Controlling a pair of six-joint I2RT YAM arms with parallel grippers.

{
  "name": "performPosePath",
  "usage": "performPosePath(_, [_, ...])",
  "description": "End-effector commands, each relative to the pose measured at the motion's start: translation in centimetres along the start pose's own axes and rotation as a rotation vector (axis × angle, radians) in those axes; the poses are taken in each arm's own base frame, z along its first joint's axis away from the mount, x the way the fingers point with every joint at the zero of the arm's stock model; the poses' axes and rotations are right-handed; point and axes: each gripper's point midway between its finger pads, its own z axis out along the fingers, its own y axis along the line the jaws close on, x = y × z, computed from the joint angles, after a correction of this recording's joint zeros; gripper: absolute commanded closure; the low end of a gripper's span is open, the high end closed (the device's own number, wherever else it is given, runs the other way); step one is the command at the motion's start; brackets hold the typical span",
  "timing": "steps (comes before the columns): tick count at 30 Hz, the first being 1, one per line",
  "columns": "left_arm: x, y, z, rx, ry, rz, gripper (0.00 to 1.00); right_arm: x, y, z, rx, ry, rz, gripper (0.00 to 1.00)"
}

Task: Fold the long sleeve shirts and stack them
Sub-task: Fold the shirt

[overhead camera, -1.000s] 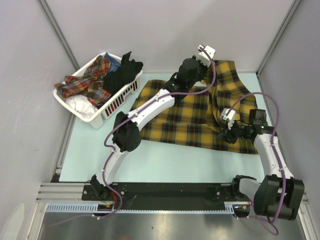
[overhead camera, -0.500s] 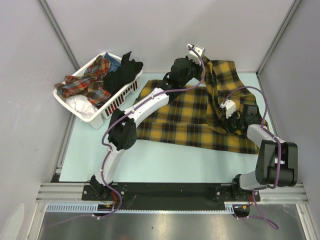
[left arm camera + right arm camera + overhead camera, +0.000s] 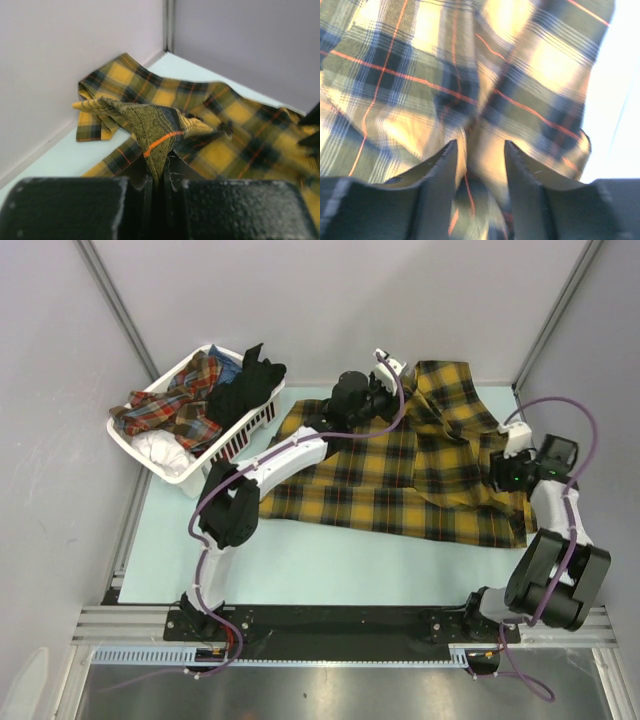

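A mustard-yellow and black plaid long sleeve shirt (image 3: 380,470) lies spread across the back right of the table. My left gripper (image 3: 395,392) is at the shirt's far edge and is shut on a peaked fold of the cloth (image 3: 155,127), which it holds high above the table. The jaws pinch that fold at its base (image 3: 161,167). My right gripper (image 3: 500,470) is over the shirt's right side near the table edge. Its fingers (image 3: 481,150) stand apart with a loose, blurred ridge of plaid cloth (image 3: 420,90) between them.
A white slatted basket (image 3: 225,455) stands at the back left, holding a red plaid garment (image 3: 175,405), black cloth (image 3: 245,385) and white cloth (image 3: 160,450). Grey walls close the back and both sides. Bare pale table (image 3: 300,560) lies in front of the shirt.
My right arm has swung out to the right edge of the shirt and its jaws have parted. The left gripper moved a little toward the front of the table with its fold. The shirt's right part has spread flatter.
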Motion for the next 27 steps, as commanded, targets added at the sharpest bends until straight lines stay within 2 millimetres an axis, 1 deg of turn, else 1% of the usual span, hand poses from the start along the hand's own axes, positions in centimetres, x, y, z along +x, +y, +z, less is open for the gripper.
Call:
performPosePath(1, [-5.0,-1.7,-2.7,0.105,-0.096,0.120,0.94,0.8,0.0,-5.3,-0.050,0.054,0.078,0.50])
performPosePath(2, [-4.1,-1.8,-3.0,0.119,-0.078,0.129,0.94,2.1,0.6,-6.3,-0.068,0.101,0.120,0.48])
performPosePath(4, [-4.2,-2.0,-3.4,0.134,-0.076,0.155,0.94,4.2,-0.3,-7.7,-0.037,0.158,0.163,0.48])
performPosePath(5, [-4.0,-2.0,-3.4,0.134,-0.069,0.155,0.93,5.4,0.2,-8.4,-0.049,0.201,0.196,0.49])
performPosePath(6, [-4.0,-2.1,-3.5,0.140,-0.067,0.165,0.93,6.9,-0.2,-9.0,-0.033,0.238,0.231,0.49])
performPosePath(7, [-3.9,-2.2,-3.5,0.145,-0.060,0.166,0.93,7.7,-0.2,-9.2,-0.030,0.263,0.244,0.50])
performPosePath(10, [-3.7,-3.1,-3.8,0.209,-0.060,0.194,0.94,10.8,-0.1,-9.3,-0.029,0.347,0.275,0.50])
performPosePath(12, [-3.3,-3.5,-3.8,0.235,-0.053,0.200,0.93,12.3,0.0,-9.0,-0.047,0.388,0.304,0.50])
performPosePath(13, [-2.9,-3.7,-3.8,0.254,-0.046,0.201,0.93,13.1,0.0,-8.9,-0.052,0.406,0.321,0.52])
performPosePath(15, [-2.6,-3.6,-3.8,0.263,-0.043,0.212,0.92,14.1,-0.5,-8.9,-0.039,0.427,0.331,0.52])
performPosePath(17, [-2.2,-3.4,-3.9,0.272,-0.036,0.208,0.92,15.6,-0.9,-8.8,-0.030,0.448,0.361,0.52])
performPosePath(19, [-1.9,-3.0,-3.9,0.281,-0.031,0.201,0.91,16.4,-1.4,-8.7,-0.021,0.458,0.368,0.51])
performPosePath(22, [-1.2,-3.1,-4.2,0.321,-0.016,0.188,0.91,16.6,-2.0,-8.3,-0.008,0.442,0.374,0.51])
performPosePath(23, [-1.2,-3.3,-4.3,0.343,-0.017,0.188,0.91,16.5,-2.3,-8.1,-0.008,0.433,0.376,0.51])
performPosePath(26, [-0.9,-3.2,-4.4,0.353,-0.008,0.196,0.90,15.8,-2.4,-7.7,-0.025,0.410,0.400,0.53])
performPosePath(27, [-0.8,-3.3,-4.4,0.355,-0.005,0.199,0.91,15.0,-2.7,-7.6,-0.028,0.386,0.395,0.54])
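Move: The near right corner of the shirt lies about 16 cm back and 8 cm to the right of the right hand, some 10 cm below it. The folded-in sleeve lies about 8 cm left of that hand and 4 cm farther out, and the far sleeve about 24 cm ahead and 9 cm left. From the left hand, held high with a pinch of cloth, that corner is roughly 31 cm back, 40 cm right and 27 cm down. Backward and to the right, the open right hand swings some 17 cm towards the shirt's near right corner, first rising about 3 cm, then sinking well below its starting height while the fingers tip some 30 degrees steeper and turn somewhat clockwise, staying about half open. The left hand keeps its pinch on the raised cloth, easing back about 4 cm and turning some 15 degrees clockwise. ##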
